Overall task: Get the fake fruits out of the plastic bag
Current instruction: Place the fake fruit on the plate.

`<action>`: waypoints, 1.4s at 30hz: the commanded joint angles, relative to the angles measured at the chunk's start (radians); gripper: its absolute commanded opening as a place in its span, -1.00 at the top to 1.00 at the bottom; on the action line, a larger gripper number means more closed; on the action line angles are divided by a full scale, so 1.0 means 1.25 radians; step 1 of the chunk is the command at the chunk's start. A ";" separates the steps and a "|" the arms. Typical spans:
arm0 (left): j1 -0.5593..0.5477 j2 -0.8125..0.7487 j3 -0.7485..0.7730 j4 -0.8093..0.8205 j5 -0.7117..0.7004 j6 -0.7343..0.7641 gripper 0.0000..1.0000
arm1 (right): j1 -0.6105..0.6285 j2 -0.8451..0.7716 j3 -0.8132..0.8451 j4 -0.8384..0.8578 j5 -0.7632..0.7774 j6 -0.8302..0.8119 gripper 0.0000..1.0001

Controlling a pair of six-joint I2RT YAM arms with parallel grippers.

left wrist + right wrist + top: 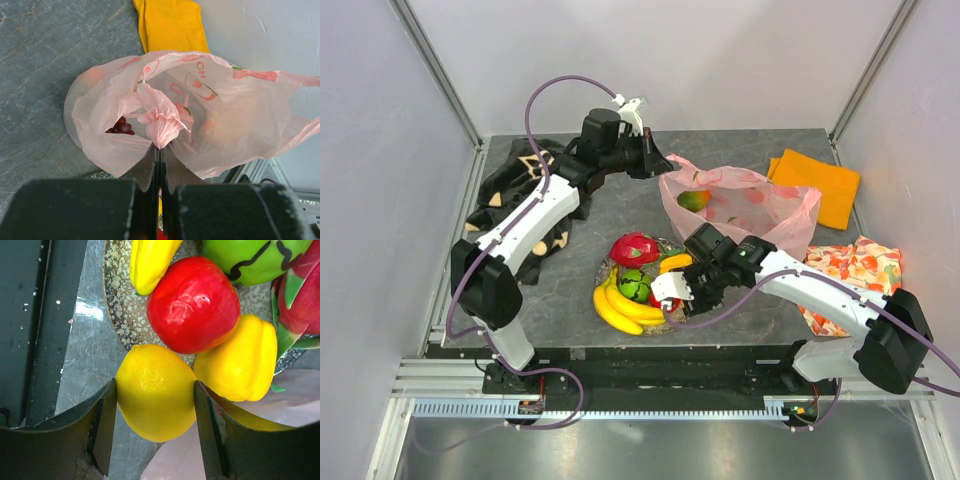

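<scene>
My left gripper [653,160] [160,148] is shut on a bunched fold of the pink plastic bag [745,208] [235,115], holding its mouth up. Dark grapes [120,126] show inside the bag, and an orange-green fruit [693,200] shows through its wall. My right gripper [682,295] [155,405] is shut on a yellow lemon [156,390] at the edge of the glitter plate [120,310]. On the plate lie a banana bunch [620,308] [147,260], a dragon fruit [633,248] [300,305], a green ball [635,285] [250,257], a red apple [192,302] and a yellow piece [240,357].
An orange cloth [815,180] [170,22] lies at the back right. Beside the right arm a floral cloth [855,270] covers the table's right edge. A dark patterned cloth [515,195] sits under the left arm. White walls and metal posts close in the table.
</scene>
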 commanded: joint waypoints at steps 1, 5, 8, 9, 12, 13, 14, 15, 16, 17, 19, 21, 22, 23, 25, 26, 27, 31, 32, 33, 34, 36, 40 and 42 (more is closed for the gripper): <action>-0.001 -0.025 -0.002 0.008 -0.017 0.037 0.97 | 0.010 -0.009 -0.018 0.052 -0.021 -0.056 0.05; -0.001 -0.029 -0.008 0.006 -0.025 0.044 0.97 | 0.010 0.000 -0.029 0.057 -0.021 -0.088 0.03; -0.001 -0.030 -0.009 0.006 -0.026 0.045 0.97 | 0.010 0.014 -0.036 0.053 -0.016 -0.120 0.03; -0.001 -0.029 -0.009 0.006 -0.022 0.045 0.97 | 0.010 0.019 -0.040 0.054 -0.016 -0.126 0.03; -0.001 -0.029 -0.011 0.006 -0.020 0.043 0.97 | 0.011 0.030 -0.044 0.064 -0.019 -0.137 0.01; -0.002 -0.029 -0.012 0.006 -0.018 0.043 0.97 | 0.011 0.031 -0.046 0.070 -0.021 -0.138 0.01; -0.002 -0.030 -0.013 0.006 -0.018 0.043 0.97 | 0.013 0.034 -0.047 0.073 -0.021 -0.142 0.01; -0.001 -0.030 -0.014 0.006 -0.018 0.043 0.97 | 0.016 0.035 -0.050 0.076 -0.019 -0.143 0.00; -0.002 -0.029 -0.018 0.006 -0.018 0.043 0.97 | 0.017 0.035 -0.052 0.081 -0.019 -0.145 0.00; -0.001 -0.030 -0.019 0.006 -0.018 0.042 0.97 | 0.019 0.034 -0.055 0.085 -0.019 -0.150 0.00; -0.001 -0.029 -0.025 0.007 -0.016 0.038 0.97 | 0.024 0.029 -0.062 0.092 -0.018 -0.153 -0.02; -0.002 -0.026 -0.029 0.009 -0.009 0.033 0.97 | 0.025 0.026 -0.068 0.097 -0.018 -0.156 -0.05; -0.002 -0.027 -0.029 0.012 -0.007 0.031 0.97 | 0.025 0.025 -0.071 0.101 -0.018 -0.156 -0.11; -0.002 -0.025 -0.029 0.013 -0.004 0.029 0.97 | 0.026 0.024 -0.074 0.102 -0.017 -0.158 -0.15; -0.002 -0.024 -0.030 0.014 -0.001 0.028 0.97 | 0.031 0.021 -0.085 0.114 -0.011 -0.158 -0.29; -0.002 -0.025 -0.030 0.014 0.000 0.028 0.97 | 0.031 0.018 -0.092 0.117 -0.010 -0.158 -0.35; -0.003 -0.024 -0.032 0.015 0.000 0.028 0.97 | 0.033 0.016 -0.095 0.120 -0.006 -0.155 -0.43; -0.002 -0.029 -0.038 0.014 0.000 0.029 0.97 | 0.035 0.005 -0.104 0.132 0.004 -0.153 -0.63; -0.003 -0.030 -0.039 0.014 0.001 0.029 0.97 | 0.036 0.003 -0.104 0.132 0.006 -0.152 -0.64; -0.002 -0.031 -0.040 0.015 0.001 0.027 0.97 | 0.036 0.001 -0.103 0.130 0.009 -0.149 -0.69; -0.003 -0.031 -0.040 0.016 0.002 0.028 0.97 | 0.036 -0.007 -0.103 0.130 0.016 -0.148 -0.91; -0.003 -0.030 -0.040 0.017 0.006 0.025 0.97 | 0.036 -0.017 -0.102 0.127 0.024 -0.144 -0.96; -0.002 -0.025 -0.038 0.023 0.016 0.018 0.97 | 0.036 -0.048 -0.088 0.109 0.046 -0.119 -0.96; -0.002 -0.024 -0.036 0.023 0.022 0.015 0.97 | 0.036 -0.062 -0.070 0.090 0.069 -0.105 -0.96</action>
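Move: The right hand holds the yellow fruit over the plate's right rim; the plate's middle lies about 10 cm left, 3 cm ahead and 7 cm below. Nearest on the plate are the red fruit, 7 cm left and 3 cm ahead, and the yellow pepper, 7 cm ahead and 4 cm left, both some 4 cm lower; the green melon is 13 cm left, 4 cm ahead. From the left hand the plate is about 19 cm back, 4 cm left, far below. Still gripping the yellow fruit by its sides, the right hand sets it down at the plate's right rim, against the red fruit, sinking nearly 4 cm and turning about 10 degrees counter-clockwise. Its fingers then open wide, let go, and the hand starts straight up, 1.5 cm. The left hand keeps its pinch on the bag's handle while sinking some 2.5 cm. ##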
